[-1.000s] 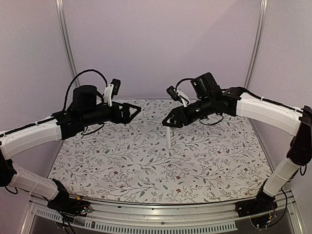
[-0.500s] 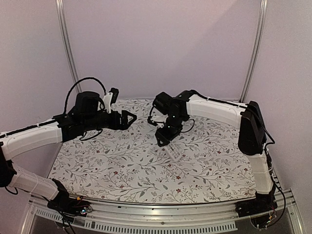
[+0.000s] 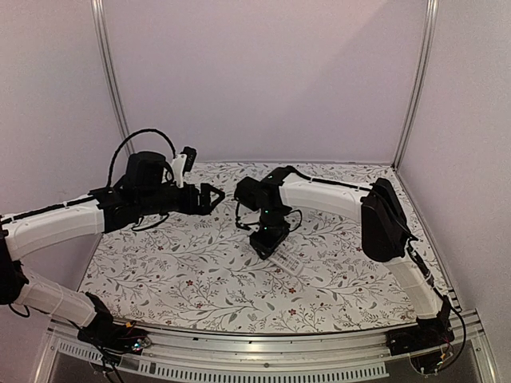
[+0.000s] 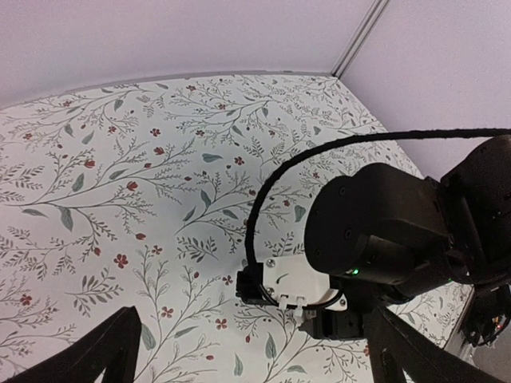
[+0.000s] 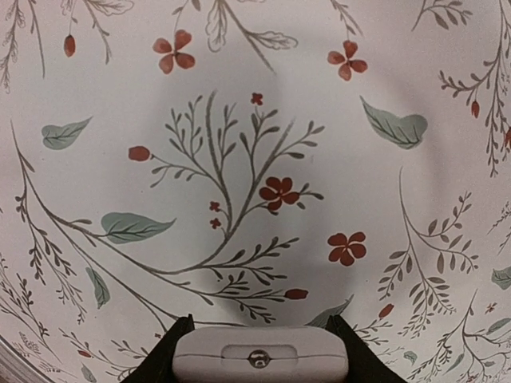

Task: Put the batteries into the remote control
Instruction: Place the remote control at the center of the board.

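The remote control [image 3: 287,261] is a slim white bar. My right gripper [image 3: 272,244] is shut on it and holds it slanted, low over the middle of the floral table. In the right wrist view the remote's end face [image 5: 261,361] sits between the two dark fingers [image 5: 169,355], with the gripper [image 5: 260,335] pointing straight down at the tabletop. My left gripper [image 3: 210,196] hovers left of the right wrist, open and empty. Its fingers [image 4: 104,351] are spread wide in the left wrist view. The batteries are not in view.
The right arm's black wrist [image 4: 383,231] and its cable [image 4: 263,199] fill the right half of the left wrist view, close ahead of the left gripper [image 4: 254,319]. The floral table [image 3: 176,271] is closed in by white walls on three sides.
The right arm has swung left and down, carrying the remote from upright at mid-height to a low slant over the table's middle. The left gripper has drawn back slightly.
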### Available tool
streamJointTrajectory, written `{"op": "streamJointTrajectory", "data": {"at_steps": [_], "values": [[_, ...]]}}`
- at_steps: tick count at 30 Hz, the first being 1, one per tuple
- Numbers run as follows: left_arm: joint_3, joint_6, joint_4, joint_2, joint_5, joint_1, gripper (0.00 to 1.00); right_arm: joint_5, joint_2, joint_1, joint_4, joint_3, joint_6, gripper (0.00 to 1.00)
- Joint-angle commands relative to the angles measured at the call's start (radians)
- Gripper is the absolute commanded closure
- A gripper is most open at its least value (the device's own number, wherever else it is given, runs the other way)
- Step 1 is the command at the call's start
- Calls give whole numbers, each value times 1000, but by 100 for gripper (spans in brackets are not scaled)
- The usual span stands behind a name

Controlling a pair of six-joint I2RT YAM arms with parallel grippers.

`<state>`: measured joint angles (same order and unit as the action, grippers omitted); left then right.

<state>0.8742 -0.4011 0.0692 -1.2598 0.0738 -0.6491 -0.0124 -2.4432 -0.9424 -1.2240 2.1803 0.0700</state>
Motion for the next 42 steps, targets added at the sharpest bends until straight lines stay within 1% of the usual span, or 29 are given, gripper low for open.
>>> {"op": "streamJointTrajectory", "data": {"at_steps": [1, 7, 10, 11, 12, 14, 17, 20, 22, 26, 28, 31, 34, 37, 42], "values": [[-11, 11, 6, -17, 7, 17, 0, -24, -49, 0, 11, 12, 10, 61], [-6, 16, 14, -19, 7, 17, 0, -14, -62, -1, 32, 14, 10, 51], [-6, 18, 21, -17, -5, 17, 0, 1, -60, -1, 40, 13, 8, 48], [-6, 18, 21, -18, -6, 17, 0, 2, -58, -1, 43, 12, 8, 46], [-6, 18, 22, -18, -7, 17, 0, 27, -56, 0, 44, 12, 8, 41], [-5, 20, 23, -18, -8, 17, 0, 37, -52, 1, 49, 10, 10, 39], [-5, 21, 21, -17, -8, 17, 0, 46, -43, 2, 57, 4, 8, 29], [-5, 24, 20, -14, -6, 17, 0, 57, -22, 9, 67, -8, 3, 25], [-9, 23, 16, -13, -5, 16, 0, 85, 37, 25, 118, -66, -7, 24], [-10, 23, 17, -21, 3, 12, 1, 141, 216, 83, 262, -269, -39, 21], [-11, 27, 13, -25, 1, 7, 0, 124, 308, 113, 315, -369, -42, 20], [-6, 32, 12, -33, 0, 1, 0, 52, 407, 156, 372, -509, -41, 19], [-2, 38, 15, -40, -8, -5, 0, -29, 454, 190, 408, -597, -33, 16], [3, 42, 20, -44, -19, -9, 0, -103, 461, 197, 428, -658, -16, 16], [9, 46, 26, -45, -26, -11, 1, -158, 435, 194, 457, -710, -7, 15]]}}
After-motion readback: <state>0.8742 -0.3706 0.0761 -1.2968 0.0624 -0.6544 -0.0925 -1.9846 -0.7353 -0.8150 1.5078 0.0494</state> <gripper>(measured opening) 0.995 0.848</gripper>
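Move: Between the right hand's half-open fingers is the remote control, already down near the board's centre and gripped by its screen end. Its middle lies about 4 cm back and 4 cm to the right of that hand, some 1 cm lower; nothing else stands nearby. From the left hand, the remote's middle lies roughly 19 cm to the right, 6 cm back and 20 cm below. Letting go of the remote control, the right hand first spreads its fingers from half open to wide while sinking about 1.5 cm. It then comes free and swings off to the right, ending some 12 cm over and 4 cm farther forward; it climbs in an arc, dips again near the end, and turns about 15 degrees clockwise. ##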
